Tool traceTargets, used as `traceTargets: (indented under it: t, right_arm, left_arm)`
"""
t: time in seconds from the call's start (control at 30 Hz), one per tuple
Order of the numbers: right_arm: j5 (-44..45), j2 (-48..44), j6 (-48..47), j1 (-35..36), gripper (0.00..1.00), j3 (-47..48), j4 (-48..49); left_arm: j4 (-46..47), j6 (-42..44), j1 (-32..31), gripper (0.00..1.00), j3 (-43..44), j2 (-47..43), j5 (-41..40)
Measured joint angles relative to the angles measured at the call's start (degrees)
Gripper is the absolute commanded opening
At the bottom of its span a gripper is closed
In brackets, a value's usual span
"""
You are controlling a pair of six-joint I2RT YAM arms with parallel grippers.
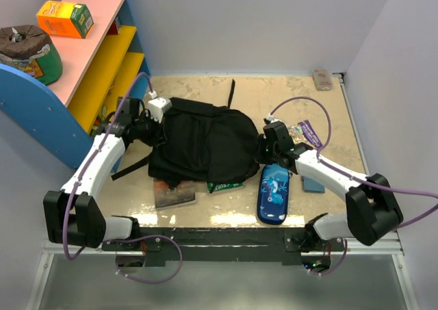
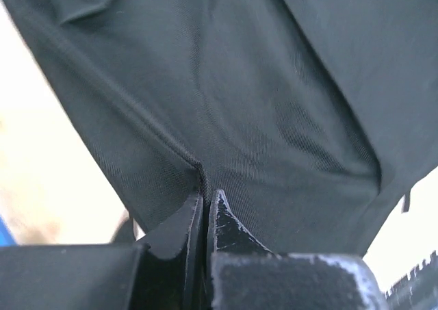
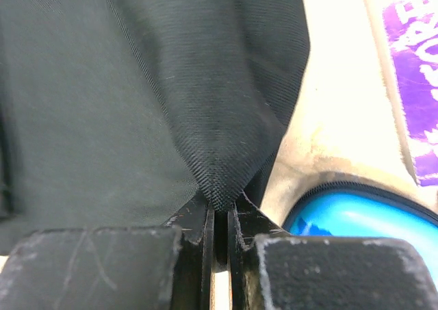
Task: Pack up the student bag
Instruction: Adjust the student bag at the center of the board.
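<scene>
The student bag (image 1: 205, 146), a floppy black backpack, lies in the middle of the table. My left gripper (image 1: 159, 133) is at its left edge, shut on a seamed fold of the bag's fabric (image 2: 260, 118). At the bag's right edge, my right gripper (image 1: 263, 147) is shut on a pinched peak of the black cloth (image 3: 137, 98). A book (image 1: 174, 194) and a green booklet (image 1: 224, 185) poke out from under the bag's near edge. The blue patterned pencil case (image 1: 274, 194) lies just right of the bag, its blue side (image 3: 356, 217) beside my right fingers.
A purple booklet (image 1: 308, 132) and a small blue item (image 1: 313, 184) lie right of the bag. A small block (image 1: 321, 79) sits at the back right. A blue, yellow and pink shelf unit (image 1: 89, 63) stands at the left, holding an orange box (image 1: 64, 18).
</scene>
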Motion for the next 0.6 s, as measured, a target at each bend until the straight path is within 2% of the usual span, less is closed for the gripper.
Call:
traceTargets:
  t: [0.07, 0.1, 0.13, 0.2, 0.23, 0.27, 0.4, 0.6]
  right_arm:
    - [0.28, -1.92, -0.17, 0.0, 0.0, 0.0, -0.9]
    - [0.28, -2.86, -0.26, 0.0, 0.08, 0.0, -1.25]
    - [0.22, -3.69, -0.35, 0.07, 0.22, 0.0, -1.57]
    - [0.02, -4.74, -0.48, 0.22, 0.48, -0.17, -1.9]
    - [0.22, -5.29, -0.63, 0.28, 0.69, -0.46, -1.84]
    - [0.42, -5.81, -0.61, 0.26, 0.73, -0.7, -1.95]
    - [2.49, -7.02, -1.86, 0.26, 0.77, -0.39, -4.59]
    - [5.07, -7.04, -3.23, 0.31, 0.7, 6.78, -8.85]
  left_arm:
    - [-1.05, 1.09, 0.0, 0.01, -3.72, -1.44, -0.9]
    - [-1.4, 1.49, 0.0, 0.11, -5.57, -1.95, -1.44]
    - [-1.64, 1.64, 0.0, 0.37, -7.19, -2.27, -2.05]
    - [-1.73, 2.67, -0.02, 0.56, -9.73, -2.75, -3.85]
    - [-2.23, 2.86, -0.02, 0.66, -10.58, -2.97, -5.46]
    - [-2.38, 3.34, 0.0, 0.69, -10.95, -3.08, -6.82]
    - [-2.97, 4.74, 0.02, 0.79, -8.87, -3.15, -9.57]
    - [-3.17, 6.6, 0.0, 0.83, 3.85, -1.7, -6.45]
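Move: Both hands still pinch the student bag's side edges. Its middle lies about 13 cm right of the left hand, level with it and some 10 cm lower; from the right hand it is roughly 19 cm left, 4 cm ahead, 2 cm lower. The dark book lies 12 cm back and 3 cm right of the left hand. The blue case is 14 cm back and 5 cm right of the right hand. Left hand lowers its bag edge some 6 cm, drawing back; both then open, let go and rise. ##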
